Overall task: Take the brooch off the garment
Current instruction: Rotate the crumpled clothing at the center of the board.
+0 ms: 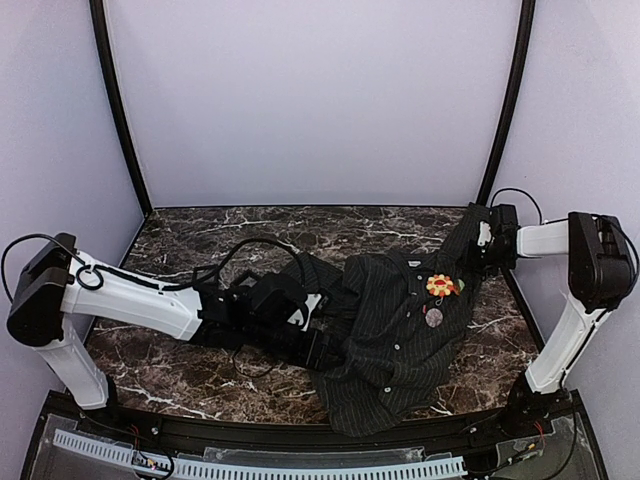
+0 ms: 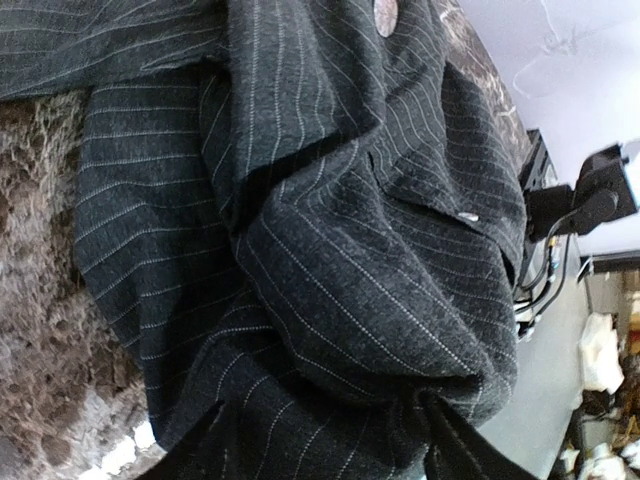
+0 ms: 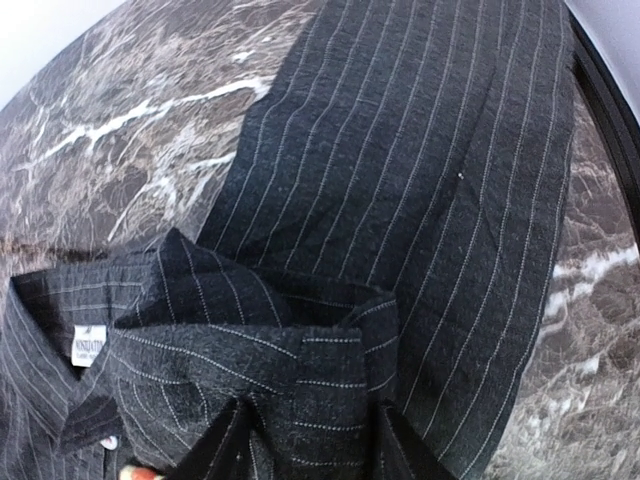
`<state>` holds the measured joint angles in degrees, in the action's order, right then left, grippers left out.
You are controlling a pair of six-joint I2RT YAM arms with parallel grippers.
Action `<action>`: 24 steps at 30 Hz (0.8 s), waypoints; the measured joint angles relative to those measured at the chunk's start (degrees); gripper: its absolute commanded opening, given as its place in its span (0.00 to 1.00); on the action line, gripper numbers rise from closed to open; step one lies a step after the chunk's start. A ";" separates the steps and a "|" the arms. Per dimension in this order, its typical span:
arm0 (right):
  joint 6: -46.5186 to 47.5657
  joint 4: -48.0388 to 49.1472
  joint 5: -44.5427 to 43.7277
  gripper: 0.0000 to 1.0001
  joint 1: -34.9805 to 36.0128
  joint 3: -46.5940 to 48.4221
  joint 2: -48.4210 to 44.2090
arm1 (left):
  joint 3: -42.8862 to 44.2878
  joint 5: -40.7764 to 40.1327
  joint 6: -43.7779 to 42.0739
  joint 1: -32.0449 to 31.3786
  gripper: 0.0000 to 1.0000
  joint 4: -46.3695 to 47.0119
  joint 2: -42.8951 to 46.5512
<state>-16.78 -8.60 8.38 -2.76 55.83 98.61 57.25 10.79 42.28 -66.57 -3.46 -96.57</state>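
A dark pinstriped garment (image 1: 390,330) lies crumpled on the marble table. The brooch (image 1: 440,286), a small orange flower with a reddish centre and a green leaf, is pinned near its collar. My left gripper (image 1: 325,345) is at the garment's left side. In the left wrist view its fingers (image 2: 200,440) press into a thick bunch of the cloth (image 2: 330,300) gathered between them. My right gripper (image 1: 480,255) is at the far right shoulder, just right of the brooch. In the right wrist view its fingers (image 3: 400,440) hold a folded edge of cloth (image 3: 310,370).
A round pinkish disc (image 1: 433,318) sits on the shirt just below the brooch and also shows in the left wrist view as a disc (image 2: 385,15). A white neck label (image 3: 88,345) marks the collar. Black frame posts (image 1: 120,110) rise at the table's back corners.
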 measured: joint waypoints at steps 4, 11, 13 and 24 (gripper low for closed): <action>-0.04 0.74 2.16 0.00 -0.42 0.63 1.66 | -0.09 0.46 1.11 -0.04 0.09 0.81 0.00; -0.59 -0.04 1.70 0.00 -0.42 -0.48 0.72 | -0.50 -2.05 1.60 0.20 0.01 0.79 0.02; -1.38 -1.97 0.20 0.00 -0.42 -1.29 -0.94 | -0.52 -3.52 1.57 0.96 0.01 0.79 0.04; -8.98 -11.87 -6.01 0.00 4.24 -11.32 -20.94 | 8.46 -7.41 -3.85 14.38 0.01 1.36 -6.01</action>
<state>-25.76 -20.47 2.37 1.48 44.51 77.67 65.71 3.38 38.44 -52.18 -2.11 -102.59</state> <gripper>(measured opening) 0.007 0.013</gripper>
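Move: The left fingers are half closed around a fold in the garment's near-left part, about 1 cm below the hand; the flower brooch is some 20 cm ahead and 25 cm to the right, the round badge 11 ahead and 22 right. The right hand straddles the shoulder cloth about 1 cm beneath it, with the brooch 7 cm back and 11 left, the white label level and 15 left, and a sleeve running out 9 cm straight ahead. Opposite ways, after both grippers first shut on the cloth already between their fingers: the left drags its fold forward about 15 cm, drifting slightly left and swinging 15 to 20 degrees counter-clockwise. The right dips barely a centimetre, then pulls the pinched shoulder back some 9 cm towards the base while lifting it a few centimetres. ##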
